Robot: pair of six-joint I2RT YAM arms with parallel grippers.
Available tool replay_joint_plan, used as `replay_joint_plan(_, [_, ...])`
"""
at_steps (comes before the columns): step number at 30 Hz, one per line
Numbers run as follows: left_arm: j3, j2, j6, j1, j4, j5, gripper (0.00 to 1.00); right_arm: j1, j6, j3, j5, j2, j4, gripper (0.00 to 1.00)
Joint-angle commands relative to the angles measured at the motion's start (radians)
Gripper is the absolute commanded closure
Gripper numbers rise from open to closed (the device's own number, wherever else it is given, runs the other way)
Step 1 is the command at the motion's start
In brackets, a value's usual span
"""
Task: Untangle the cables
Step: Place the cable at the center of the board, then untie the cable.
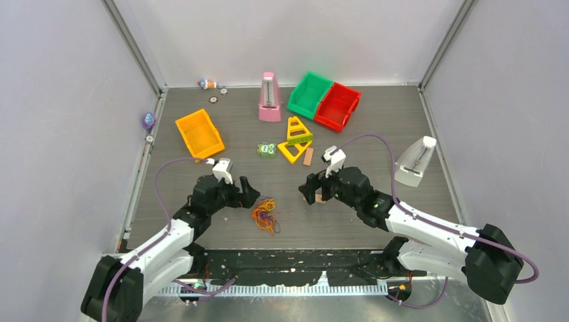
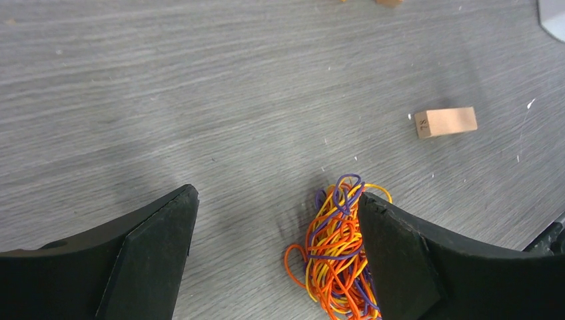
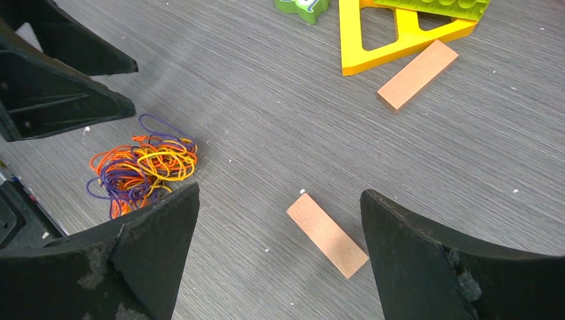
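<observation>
The cables [image 1: 264, 215] lie in a small tangle of orange, yellow and purple strands on the grey table, between the two arms and close to the near edge. My left gripper [image 1: 249, 191] hovers just left of and above the tangle, open. In the left wrist view the cables [image 2: 336, 247] lie on the table below the right finger [image 2: 400, 260], partly hidden by it, and the wide gap of the left gripper [image 2: 278, 200] holds nothing. My right gripper [image 3: 280, 193] is open over a wooden block [image 3: 326, 235], with the cables [image 3: 140, 170] off to its left.
A second wooden block [image 1: 308, 156] lies by yellow triangle frames [image 1: 294, 137] and a small green toy [image 1: 266, 149]. Further back stand an orange bin [image 1: 199, 133], a pink metronome [image 1: 270, 98], and green [image 1: 309, 94] and red [image 1: 337, 106] bins. A white metronome [image 1: 416, 161] lies at the right.
</observation>
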Motion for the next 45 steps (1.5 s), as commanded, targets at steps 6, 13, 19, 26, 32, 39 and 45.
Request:
replay_joint_plan(6, [0.176, 0.29, 0.021, -0.046, -0.059, 0.141, 0.15, 0.001, -0.004, -0.007, -0.053, 0.054, 0.089, 0.05])
replay_joint_plan(13, [0.269, 0.454, 0.05, -0.081, -0.106, 0.205, 0.47, 0.002, -0.017, 0.022, -0.132, 0.167, 0.143, 0.03])
replay_joint_plan(19, [0.264, 0.419, 0.047, -0.082, -0.122, 0.232, 0.84, 0.003, -0.005, 0.057, -0.264, 0.262, 0.197, 0.02])
replay_joint_plan(26, [0.273, 0.328, 0.012, -0.081, -0.139, 0.248, 1.0, 0.05, 0.023, 0.101, -0.419, 0.383, 0.294, 0.13])
replay_joint_plan(32, [0.297, 0.291, -0.002, -0.081, -0.109, 0.264, 1.0, 0.113, 0.052, 0.14, -0.477, 0.445, 0.372, 0.21])
replay_joint_plan(39, [0.297, 0.301, -0.008, -0.081, -0.084, 0.274, 1.0, 0.176, 0.056, 0.173, -0.39, 0.55, 0.377, 0.29])
replay_joint_plan(45, [0.288, 0.308, -0.024, -0.081, -0.067, 0.271, 1.0, 0.192, 0.075, 0.201, -0.286, 0.632, 0.347, 0.56])
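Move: The cable bundle lies beside the left hand, its middle about 5 cm back, 5 cm to the right and 5 cm below; its far end is nearly level with that hand. For the right hand the bundle is some 14 cm left, 6 cm back and 11 cm below. One wooden block sits nearly straight under the right hand, 12 cm down; a second is about 12 cm ahead of that one. A green toy lies roughly 20 cm farther out than the bundle, straight beyond it. The bundle's far end is pinched by the left hand, which sinks about 4 cm while swinging 5 cm right, tips down, shuts, then lifts the strands roughly 5 cm. Meanwhile the open right hand drops, sweeps some 13 cm left and 7 cm back, turning about 30 degrees counter-clockwise, then dips again and starts closing around the bundle's near part. ##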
